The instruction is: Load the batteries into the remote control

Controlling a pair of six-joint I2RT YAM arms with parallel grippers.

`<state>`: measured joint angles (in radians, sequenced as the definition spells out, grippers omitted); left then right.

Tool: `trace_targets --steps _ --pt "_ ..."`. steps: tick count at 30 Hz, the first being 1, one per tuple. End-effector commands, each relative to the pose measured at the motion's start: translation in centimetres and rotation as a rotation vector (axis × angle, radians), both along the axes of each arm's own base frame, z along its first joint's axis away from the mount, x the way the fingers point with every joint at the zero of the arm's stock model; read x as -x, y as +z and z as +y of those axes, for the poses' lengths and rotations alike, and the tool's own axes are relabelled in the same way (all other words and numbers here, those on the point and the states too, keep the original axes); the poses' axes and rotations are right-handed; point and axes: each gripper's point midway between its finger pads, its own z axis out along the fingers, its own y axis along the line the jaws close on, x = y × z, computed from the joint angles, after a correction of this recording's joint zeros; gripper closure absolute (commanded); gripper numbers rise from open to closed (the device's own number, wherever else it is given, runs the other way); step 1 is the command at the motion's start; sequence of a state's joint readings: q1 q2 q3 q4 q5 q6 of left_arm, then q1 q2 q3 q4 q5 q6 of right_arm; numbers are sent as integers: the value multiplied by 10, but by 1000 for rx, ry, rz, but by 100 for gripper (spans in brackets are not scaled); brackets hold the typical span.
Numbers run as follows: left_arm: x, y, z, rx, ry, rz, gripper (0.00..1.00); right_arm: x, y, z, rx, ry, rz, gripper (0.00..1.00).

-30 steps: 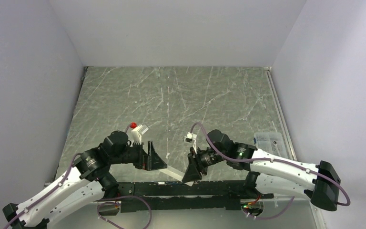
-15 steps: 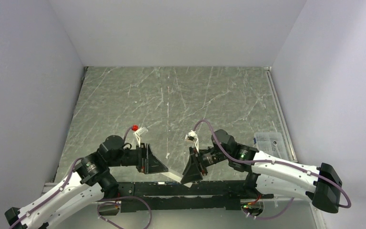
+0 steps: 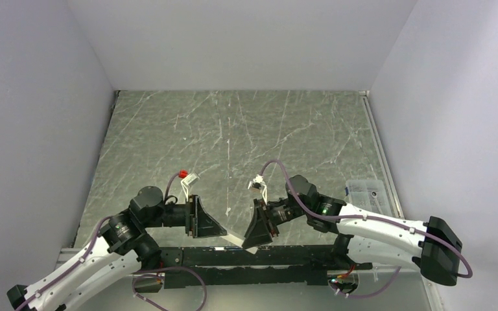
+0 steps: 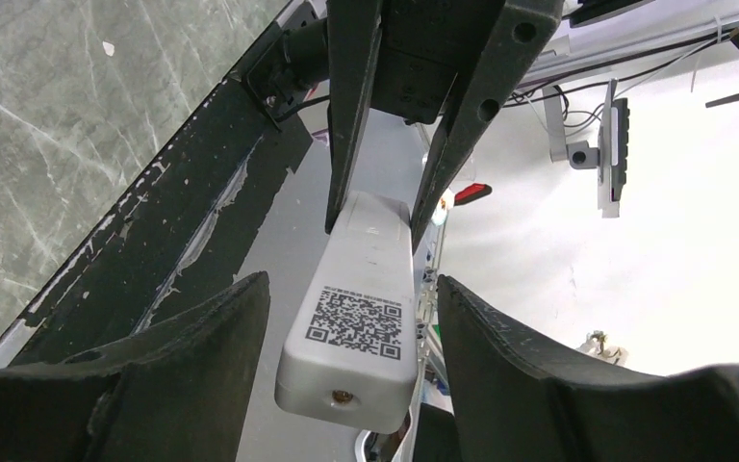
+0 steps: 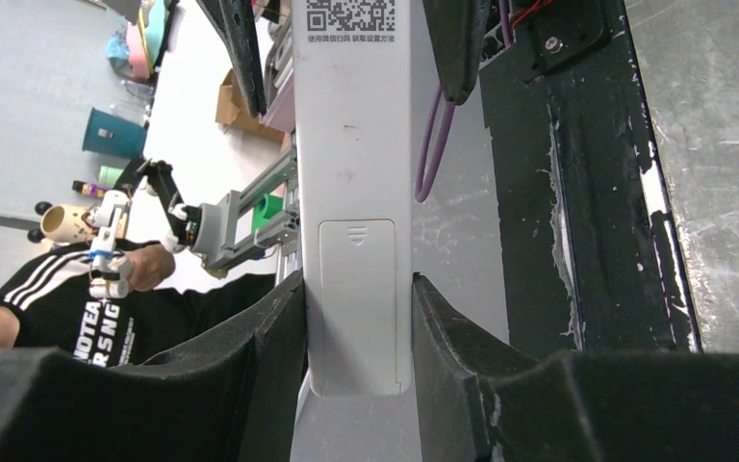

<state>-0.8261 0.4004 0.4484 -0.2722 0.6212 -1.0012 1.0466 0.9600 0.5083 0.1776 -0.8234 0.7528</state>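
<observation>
The white remote control (image 3: pixel 236 238) hangs over the table's near edge between my two grippers. My right gripper (image 3: pixel 254 234) is shut on one end of it. In the right wrist view (image 5: pixel 356 284) both pads press the sides of the remote (image 5: pixel 354 144), whose battery cover (image 5: pixel 358 289) is closed and faces the camera. My left gripper (image 3: pixel 215 227) is open around the other end. In the left wrist view (image 4: pixel 351 289) the QR-code end of the remote (image 4: pixel 361 318) sits between my fingers with a gap on each side. No batteries are in view.
A black rail (image 3: pixel 246 256) runs along the near edge under the grippers. A clear plastic packet (image 3: pixel 365 193) lies at the table's right edge. Grey walls close in the left, back and right sides.
Both grippers have risen slightly, the right one still holding the remote. The left gripper stays open around the remote's free end.
</observation>
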Motion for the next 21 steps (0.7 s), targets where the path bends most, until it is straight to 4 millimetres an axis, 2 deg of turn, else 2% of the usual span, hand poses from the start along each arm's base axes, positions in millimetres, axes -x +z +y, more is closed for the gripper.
trace_targets --steps 1,9,13,17,18,19,20,21 --pt "5 15 -1 54 -35 -43 33 0 17 4 -77 19 -16 100" --pt "7 17 0 59 -46 -52 44 -4 13 4 -69 3 11 100" --pt "7 17 0 57 -46 -54 54 -5 12 4 -66 0 25 100" --pt "7 15 1 48 -44 -53 73 -7 9 4 -53 -6 37 100" --pt "7 15 1 47 -44 -53 80 -7 8 5 -48 -5 39 100" --pt "7 15 1 43 -42 -52 93 -8 8 5 -46 -8 39 100" --pt "6 14 1 37 -36 -49 100 -8 7 5 -41 -11 37 100" --pt "5 14 1 31 -29 -49 100 -9 6 5 -37 -12 30 100"
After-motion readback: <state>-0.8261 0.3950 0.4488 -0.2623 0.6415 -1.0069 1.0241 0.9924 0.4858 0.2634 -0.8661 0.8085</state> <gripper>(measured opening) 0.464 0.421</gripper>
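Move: The remote control, held face-down in the air by the right hand, has its free end already between the left hand's open fingers, so its middle lies about 4 cm to the left hand's right, some 2 cm back and 1 cm lower. Its battery cover, already in place, is roughly 8 cm to the left hand's right, 3 cm back and 2 cm below. From the right hand the remote's middle is about 4 cm left and 1 cm forward, level with it. The left hand stays practically in place, drifting less than 1 cm, and closes its fingers across the width of the remote's QR-code end, from nearly three quarters open to a little under half, where the pads come up against both long sides and pinch it. The right hand keeps its own grip by the battery cover and holds the remote nearly still, its wrist turning only some 3 degrees. ##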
